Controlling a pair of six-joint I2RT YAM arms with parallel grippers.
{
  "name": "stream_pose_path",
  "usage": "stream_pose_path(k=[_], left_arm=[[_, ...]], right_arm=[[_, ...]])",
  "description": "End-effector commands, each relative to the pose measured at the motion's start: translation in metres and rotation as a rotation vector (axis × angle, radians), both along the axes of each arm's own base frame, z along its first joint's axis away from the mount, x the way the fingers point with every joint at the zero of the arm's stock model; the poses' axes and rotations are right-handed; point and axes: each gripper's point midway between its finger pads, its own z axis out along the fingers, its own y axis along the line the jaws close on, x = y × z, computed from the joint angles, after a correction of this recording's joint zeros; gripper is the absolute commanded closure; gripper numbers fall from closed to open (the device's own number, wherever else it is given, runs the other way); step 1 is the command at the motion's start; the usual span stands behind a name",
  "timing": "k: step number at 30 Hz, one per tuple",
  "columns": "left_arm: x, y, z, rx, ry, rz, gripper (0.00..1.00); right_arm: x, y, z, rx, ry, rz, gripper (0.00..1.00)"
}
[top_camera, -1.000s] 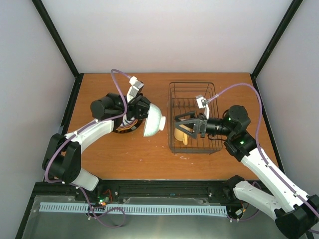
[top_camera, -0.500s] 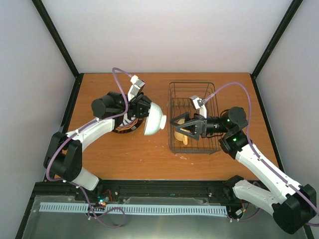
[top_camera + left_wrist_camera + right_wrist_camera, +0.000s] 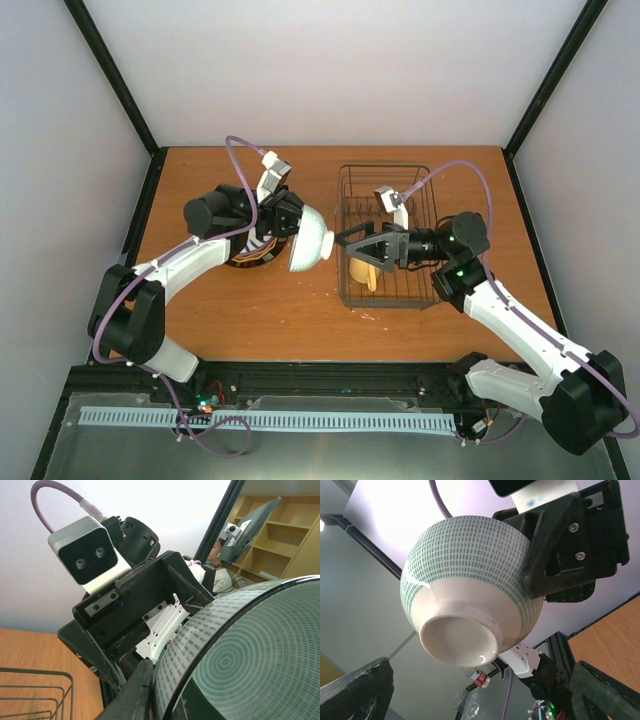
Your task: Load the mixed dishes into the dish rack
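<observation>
My left gripper (image 3: 292, 228) is shut on the rim of the pale green bowl (image 3: 311, 241), holding it on its side in the air left of the dish rack (image 3: 424, 215). In the left wrist view one finger (image 3: 134, 692) presses the outside of the bowl (image 3: 250, 655). The bowl's white foot (image 3: 460, 637) points at my right gripper (image 3: 345, 247). That gripper stands open over the rack's left edge, a short way from the bowl, with nothing between its fingertips (image 3: 355, 690). The pale yellow mug (image 3: 361, 272) lies inside the rack. A dark-rimmed plate stack (image 3: 248, 259) lies under the left arm, mostly hidden.
The wooden table (image 3: 250, 310) is fenced by black frame posts and white walls. The rack's wire corner (image 3: 35, 690) shows at the lower left of the left wrist view. Purple cables loop above both wrists.
My right gripper has moved left over the rack toward the bowl's foot. The left gripper and bowl have stayed almost still.
</observation>
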Motion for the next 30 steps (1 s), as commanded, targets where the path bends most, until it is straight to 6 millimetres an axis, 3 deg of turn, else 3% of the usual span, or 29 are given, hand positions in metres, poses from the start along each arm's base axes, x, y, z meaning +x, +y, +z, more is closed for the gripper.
stream_pose_path(k=[1,8,21,30], left_arm=[[-0.021,0.01,0.022,-0.173,-0.255,0.011,0.99],[-0.017,0.008,0.019,-0.169,-0.238,0.013,0.99],[-0.017,0.008,0.014,-0.159,-0.233,0.011,0.99],[-0.013,0.006,0.011,-0.156,-0.216,0.013,1.0]], right_arm=[[-0.006,0.005,0.013,0.037,-0.027,0.03,0.07],[-0.011,0.023,0.01,0.031,-0.016,0.085,0.11],[-0.008,0.026,0.019,0.034,-0.043,0.053,0.26],[-0.007,0.028,0.02,0.041,-0.042,0.068,0.46]])
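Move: The bowl is pinched by the rim in my left hand, its foot facing my right hand; its middle lies about 8 cm to the left of my right fingers, straight ahead of their tips and roughly level with them. From my left hand the bowl's middle is some 3 cm right and 3 cm back, and my open right fingers about 11 cm right and 3 cm back. The mug in the rack sits about 10 cm ahead, 5 cm right and 31 cm below my right hand. I slide my right hand about 3 cm left, straight at the bowl's foot, dipping about a centimetre on the way and coming back up. Once it has stopped there, I keep narrowing its fingers from nearly wide open to a bit over half, one on each side of the foot. My left hand keeps its grip on the rim, easing about 1 cm forward and down. ##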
